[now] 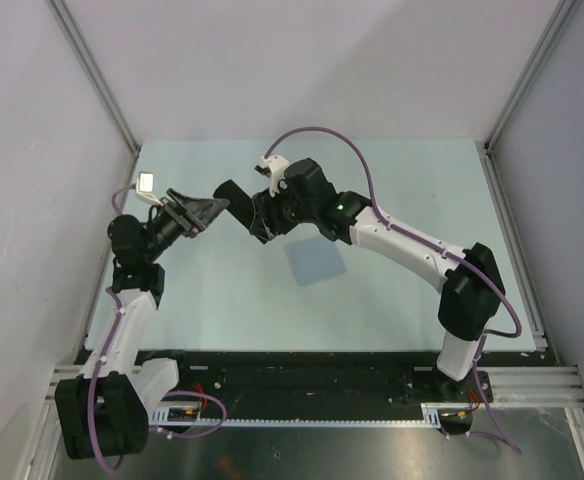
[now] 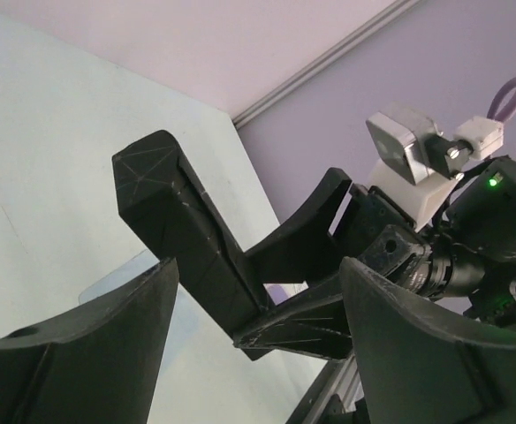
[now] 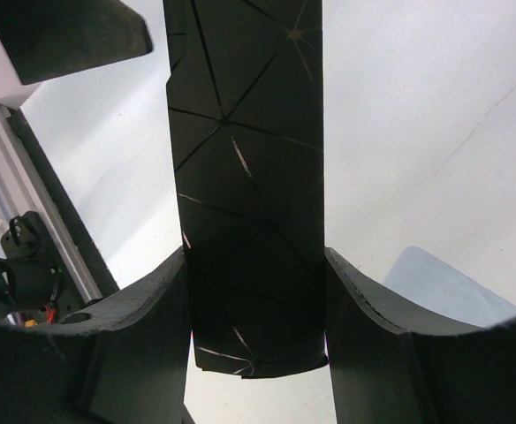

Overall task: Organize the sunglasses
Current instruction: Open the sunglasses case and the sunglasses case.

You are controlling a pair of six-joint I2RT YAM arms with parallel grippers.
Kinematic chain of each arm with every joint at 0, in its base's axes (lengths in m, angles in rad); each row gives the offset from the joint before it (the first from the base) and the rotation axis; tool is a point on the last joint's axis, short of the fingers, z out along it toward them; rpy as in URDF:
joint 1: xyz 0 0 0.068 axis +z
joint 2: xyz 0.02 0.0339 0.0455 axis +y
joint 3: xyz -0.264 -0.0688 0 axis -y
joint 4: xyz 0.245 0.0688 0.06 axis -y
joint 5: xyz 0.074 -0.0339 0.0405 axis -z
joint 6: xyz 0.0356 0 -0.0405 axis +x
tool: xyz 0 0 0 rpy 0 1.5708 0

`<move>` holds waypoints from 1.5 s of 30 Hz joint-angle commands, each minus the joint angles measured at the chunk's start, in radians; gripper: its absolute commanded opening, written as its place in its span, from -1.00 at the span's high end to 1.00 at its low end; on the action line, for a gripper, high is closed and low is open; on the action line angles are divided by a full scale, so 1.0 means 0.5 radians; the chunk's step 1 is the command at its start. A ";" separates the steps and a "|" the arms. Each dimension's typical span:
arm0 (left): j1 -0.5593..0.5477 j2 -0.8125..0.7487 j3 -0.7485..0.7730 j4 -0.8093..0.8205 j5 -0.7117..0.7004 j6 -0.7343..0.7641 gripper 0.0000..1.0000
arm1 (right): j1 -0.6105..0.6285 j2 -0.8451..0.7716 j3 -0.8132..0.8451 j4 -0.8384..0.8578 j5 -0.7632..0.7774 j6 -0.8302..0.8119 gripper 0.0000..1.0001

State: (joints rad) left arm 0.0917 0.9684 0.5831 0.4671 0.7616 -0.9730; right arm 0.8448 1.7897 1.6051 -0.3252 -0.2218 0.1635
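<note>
The sunglasses are hidden in every view. A black oblong case [image 1: 234,193] is held up above the table, and my right gripper [image 1: 262,215] is shut on it. In the right wrist view both fingers press the sides of the case [image 3: 249,132], at my right gripper [image 3: 256,256]. My left gripper [image 1: 207,210] stands open just left of the case's free end. Seen from the left wrist, the case [image 2: 178,230] juts between and beyond my left gripper's [image 2: 258,265] spread fingers, touching neither.
A light blue square cloth [image 1: 314,262] lies flat on the table below the right gripper, also seen as the cloth [image 3: 443,283] in the right wrist view. Grey walls with metal rails [image 1: 512,90] enclose the table on the left, back and right.
</note>
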 commanded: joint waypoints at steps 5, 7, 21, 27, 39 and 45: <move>-0.006 -0.081 -0.049 0.146 -0.106 -0.091 -0.57 | 0.016 -0.195 0.134 0.077 -0.072 0.047 0.50; -0.002 -0.078 -0.065 0.146 -0.124 -0.100 -0.56 | 0.022 -0.211 0.131 0.080 -0.084 0.044 0.50; -0.015 -0.056 -0.028 0.189 -0.167 -0.134 -0.31 | 0.065 -0.241 0.103 0.089 -0.170 0.060 0.49; -0.039 -0.105 -0.108 0.225 -0.232 -0.165 0.28 | 0.065 -0.260 0.094 0.107 -0.219 0.075 0.49; -0.039 -0.068 -0.068 0.238 -0.155 -0.116 0.99 | -0.002 -0.300 0.045 0.159 -0.553 0.155 0.49; -0.039 -0.019 -0.010 0.238 0.026 0.028 1.00 | -0.024 -0.318 0.109 0.065 -0.716 0.158 0.48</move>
State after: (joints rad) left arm 0.0746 0.9417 0.5457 0.5732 0.7052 -1.0592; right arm 0.8268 1.7111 1.6123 -0.3397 -0.4278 0.2146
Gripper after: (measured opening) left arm 0.392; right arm 0.560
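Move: The sunglasses case is already clamped near its lower end by the right hand. Its middle is about 5 cm right of the left hand, 3 cm ahead and 4 cm below; from the right hand it is 4 cm left, 3 cm ahead and 2 cm higher. The left hand's open fingers wait some 8 cm left of the right hand, level fore-and-aft and 6 cm above. The blue cloth lies on the table 12 cm right of the right hand, 3 cm ahead and 22 cm below. The sunglasses case is brought up between the left hand's waiting fingers, the right hand keeping its grip as it rises about 5 cm, draws back 3 to 4 cm and tilts roughly 10 degrees. The left hand creeps up barely 1.5 cm and closes to about half its starting gap, pinching the case's upper part by its sides. ##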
